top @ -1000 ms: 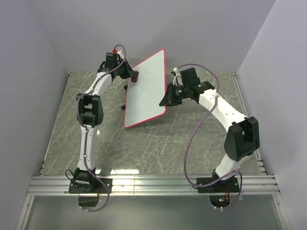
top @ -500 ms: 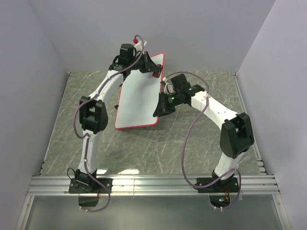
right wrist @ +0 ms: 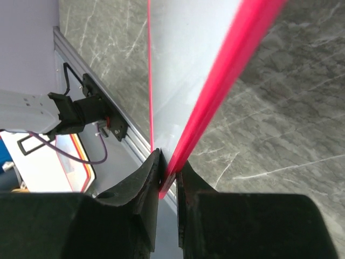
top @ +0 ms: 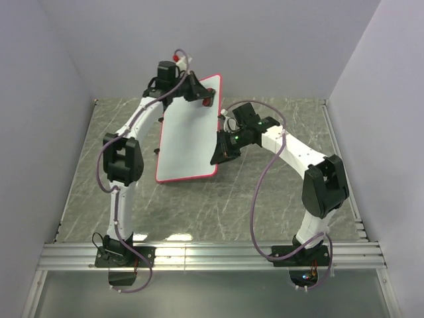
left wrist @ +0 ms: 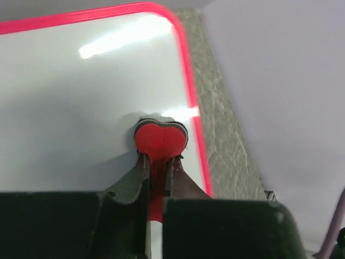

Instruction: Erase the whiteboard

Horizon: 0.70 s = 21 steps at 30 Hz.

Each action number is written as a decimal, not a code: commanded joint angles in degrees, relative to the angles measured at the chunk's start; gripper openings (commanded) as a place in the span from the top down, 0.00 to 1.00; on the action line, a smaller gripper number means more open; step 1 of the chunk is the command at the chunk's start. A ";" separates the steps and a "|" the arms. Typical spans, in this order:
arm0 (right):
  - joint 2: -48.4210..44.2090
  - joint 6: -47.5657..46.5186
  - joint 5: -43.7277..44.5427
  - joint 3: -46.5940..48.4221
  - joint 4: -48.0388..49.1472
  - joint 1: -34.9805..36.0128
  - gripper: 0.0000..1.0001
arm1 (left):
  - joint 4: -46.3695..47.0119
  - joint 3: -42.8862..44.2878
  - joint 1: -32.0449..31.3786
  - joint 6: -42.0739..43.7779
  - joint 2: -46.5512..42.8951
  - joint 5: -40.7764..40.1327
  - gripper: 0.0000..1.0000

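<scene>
The whiteboard (top: 189, 132), white with a thin red rim, is held tilted up off the table. My right gripper (top: 218, 151) is shut on its right edge; in the right wrist view my right gripper (right wrist: 168, 175) pinches the red rim (right wrist: 226, 81) between both fingers. My left gripper (top: 202, 95) is at the board's upper right corner, shut on a red eraser (top: 207, 101). The left wrist view shows my left gripper (left wrist: 158, 161) pressing the heart-shaped red eraser (left wrist: 160, 139) flat against the whiteboard (left wrist: 75, 91), close to its red rim.
The grey marbled table (top: 265, 199) lies under the board, with purple walls on three sides. A metal rail (top: 212, 255) runs along the near edge, where both arm bases are bolted. The left arm's base (right wrist: 81, 113) shows in the right wrist view.
The board has swung to a more upright line, its lower end moving left. My left gripper carried the eraser from the board's left side to its upper right corner. My right gripper shifted left.
</scene>
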 commanded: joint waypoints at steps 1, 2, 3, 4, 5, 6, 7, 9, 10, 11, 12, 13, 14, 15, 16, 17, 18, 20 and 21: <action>-0.86 -6.68 0.43 5.51 -1.23 -0.67 1.00 | 6.07 -7.05 5.16 -4.73 -6.56 -2.52 1.00; -0.95 -5.89 0.44 6.57 -1.14 -1.91 1.00 | 7.04 -7.94 7.17 -5.27 -7.53 -2.96 1.00; -0.77 -5.19 0.26 7.63 -0.53 -2.88 1.00 | 7.57 -8.99 8.15 -5.97 -8.93 -3.57 1.00; -0.77 -3.53 0.61 9.81 -0.18 -4.71 1.00 | 7.58 -9.35 8.94 -6.24 -9.47 -3.93 1.00; -0.60 -2.90 1.05 11.14 -0.08 -5.17 1.00 | 7.58 -9.87 10.78 -6.50 -10.08 -4.28 1.00; -0.25 -2.37 1.14 12.55 -0.34 -5.61 1.00 | 8.10 -11.36 11.66 -7.38 -11.31 -4.63 1.00; -0.07 -2.10 1.40 15.00 -0.35 -6.13 1.00 | 8.37 -12.33 12.63 -7.82 -12.10 -4.89 1.00; 0.63 -0.71 1.06 16.86 0.35 -6.57 1.00 | 7.76 -14.96 15.09 -8.26 -14.38 -6.99 1.00; 0.90 -0.17 0.53 18.43 0.70 -6.66 1.00 | 7.41 -15.76 15.88 -8.18 -15.09 -7.61 1.00; 1.51 0.18 -0.08 19.06 0.79 -6.58 1.00 | 6.53 -16.55 17.20 -7.91 -15.88 -8.49 1.00; 1.69 0.79 -0.79 19.76 1.23 -6.58 1.00 | 5.57 -17.86 17.30 -7.22 -17.46 -9.54 1.00; 1.69 1.06 -1.32 20.12 1.58 -6.58 1.00 | 3.90 -18.66 18.87 -6.51 -18.34 -11.29 1.00; 1.69 1.24 -1.93 20.12 2.46 -6.58 1.00 | 3.02 -19.36 20.01 -5.72 -19.31 -12.36 1.00; 1.69 1.67 -2.37 20.03 2.99 -6.58 1.00 | 1.88 -20.50 20.46 -3.89 -21.06 -13.67 1.00; 1.60 1.76 -2.90 19.60 3.34 -6.58 1.00 | -0.14 -21.30 20.98 -3.09 -21.95 -16.64 1.00; 1.51 1.94 -3.25 19.33 4.13 -6.58 1.00 | -0.59 -22.35 21.86 -2.47 -23.09 -17.72 1.00; 1.60 2.46 -3.86 18.81 4.48 -6.58 1.00 | -1.12 -24.80 22.39 -1.77 -25.19 -19.03 1.00; 1.95 3.08 -4.39 18.28 5.97 -6.58 1.00 | -2.43 -28.84 23.53 -1.41 -28.00 -22.10 1.00; 2.21 3.69 -5.01 18.45 6.24 -6.58 1.00 | -3.05 -29.99 23.63 -0.45 -28.89 -23.17 1.00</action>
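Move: My left hand holds the red eraser at the far right part of the raised, tilted whiteboard. The board's middle lies about 11 cm back, 7 cm left and 5 cm below this hand; its left edge is some 12 cm back and 18 cm left, its far right corner about 9 cm ahead and 4 cm right. My right hand pinches the near right corner, with the board's middle about 15 cm ahead and 11 cm left of it, slightly higher. I sweep my left hand left, some 27 cm across the far part of the whiteboard and out past its left side, bowing slightly forward and back while the hand swings about 40 degrees counter-clockwise, the eraser still gripped. Meanwhile my right hand keeps its pinch on the corner and carries it about 8 cm forward and 8 cm up, then holds there. ##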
